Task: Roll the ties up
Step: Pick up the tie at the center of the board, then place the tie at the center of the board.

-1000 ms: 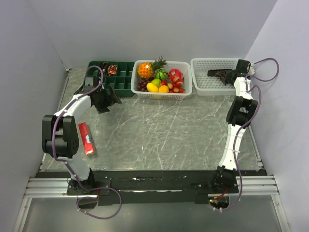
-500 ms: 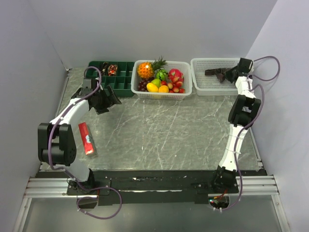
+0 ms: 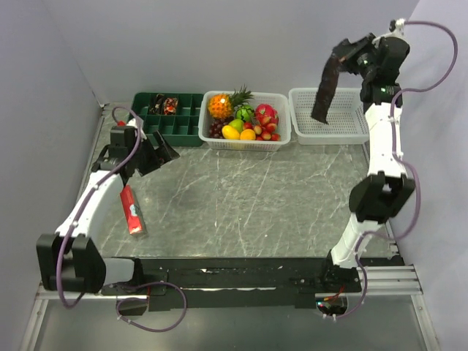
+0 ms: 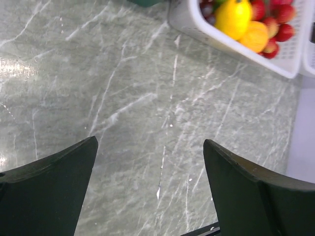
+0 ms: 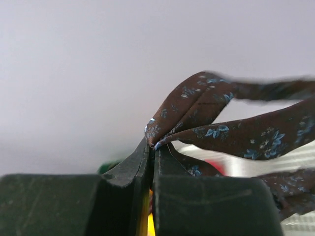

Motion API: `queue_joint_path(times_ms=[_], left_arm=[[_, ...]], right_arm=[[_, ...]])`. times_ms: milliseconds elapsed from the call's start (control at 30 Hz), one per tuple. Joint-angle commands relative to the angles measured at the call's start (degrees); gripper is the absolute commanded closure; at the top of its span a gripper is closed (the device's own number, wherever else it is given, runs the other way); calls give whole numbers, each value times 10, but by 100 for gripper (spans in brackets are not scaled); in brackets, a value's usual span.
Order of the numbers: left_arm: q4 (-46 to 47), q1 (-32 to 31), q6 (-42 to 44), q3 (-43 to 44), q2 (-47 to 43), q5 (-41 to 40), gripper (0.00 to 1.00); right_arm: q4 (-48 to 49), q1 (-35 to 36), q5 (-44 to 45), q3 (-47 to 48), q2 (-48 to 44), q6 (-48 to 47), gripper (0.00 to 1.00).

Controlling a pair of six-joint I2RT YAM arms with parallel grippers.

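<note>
A dark brown tie (image 3: 324, 89) with small blue flowers hangs by a fold from my right gripper (image 3: 349, 54), which is raised high above the white mesh basket (image 3: 351, 133). The tie's lower end dangles just over the basket. In the right wrist view the right gripper (image 5: 153, 145) is shut on a fold of the tie (image 5: 236, 132). My left gripper (image 3: 162, 152) hovers over the left part of the marble table, open. In its own view the left gripper (image 4: 150, 142) has nothing between its fingers.
A green compartment tray (image 3: 183, 126) at the back left holds small dark and red items (image 3: 164, 105). A white basket (image 3: 284, 136) of fruit stands in the middle back, also seen as a basket (image 4: 197, 30) in the left wrist view. A red box (image 3: 131, 210) lies near the left arm.
My right arm has risen from inside the mesh basket and pulled the tie up with it, its jaws closing on the fabric. The left arm has drawn back toward the near left.
</note>
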Motion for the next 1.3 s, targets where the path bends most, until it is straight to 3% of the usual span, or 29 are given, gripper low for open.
queue_joint_path(times_ms=[0,267,433,533,567,633,667,767,833,933,1267], left_arm=[[-5,-3,-4,-20,-76,0,5],[-30,-3,-17,-61,-223,-19,4],[-15,-2,-30,-92,-270,-23,4],[-1,-2,-38,-100,-274,-7,4],[3,-2,-40,-102,-270,6,4],[7,-3,-41,-107,-265,15,4],[10,-3,-40,-109,-262,20,4],[27,-4,-40,-125,-258,30,4],[45,-6,-44,-150,-261,49,1],[84,-37,-55,-187,-266,63,3],[149,-297,-148,-294,-251,-58,4]], right_arm=[[-2,59,-59,-54,-106,-46,100],[-41,182,-123,-73,-248,-51,100],[28,201,-175,-184,-343,13,100],[83,203,-185,-340,-405,42,100],[106,203,-197,-442,-418,47,100],[133,203,-207,-538,-448,31,100],[147,204,-208,-644,-457,14,100],[219,208,-178,-843,-471,3,100],[279,209,-175,-907,-464,2,100],[293,208,-153,-963,-458,-8,100],[196,206,-32,-1032,-531,-22,100]])
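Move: The right hand holds the bunched tie, hanging, high in the air; the open middle of the board where it is taken lies about 35 cm back, some 27 cm to this hand's left and roughly 41 cm below. The fruit basket stands about 5 cm ahead and 30 cm left, the empty white basket 8 cm ahead and 11 cm right, both some 40 cm lower. From the empty left hand that spot is about 14 cm back, 34 cm right and 16 cm below, the red box 13 cm back and 12 cm left. Keeping the tie pinched, the right hand swings back and left, away from the baskets and rising some 10 cm, then drops nearly 50 cm to low over the board's near middle, turning about 30 degrees counter-clockwise and ending tipped about 30 degrees further down, with a small lift last. The left hand, wide open, first draws up and back, then sinks and sweeps right and back towards the near end of the tie, turning some 15 degrees clockwise and touching nothing. ##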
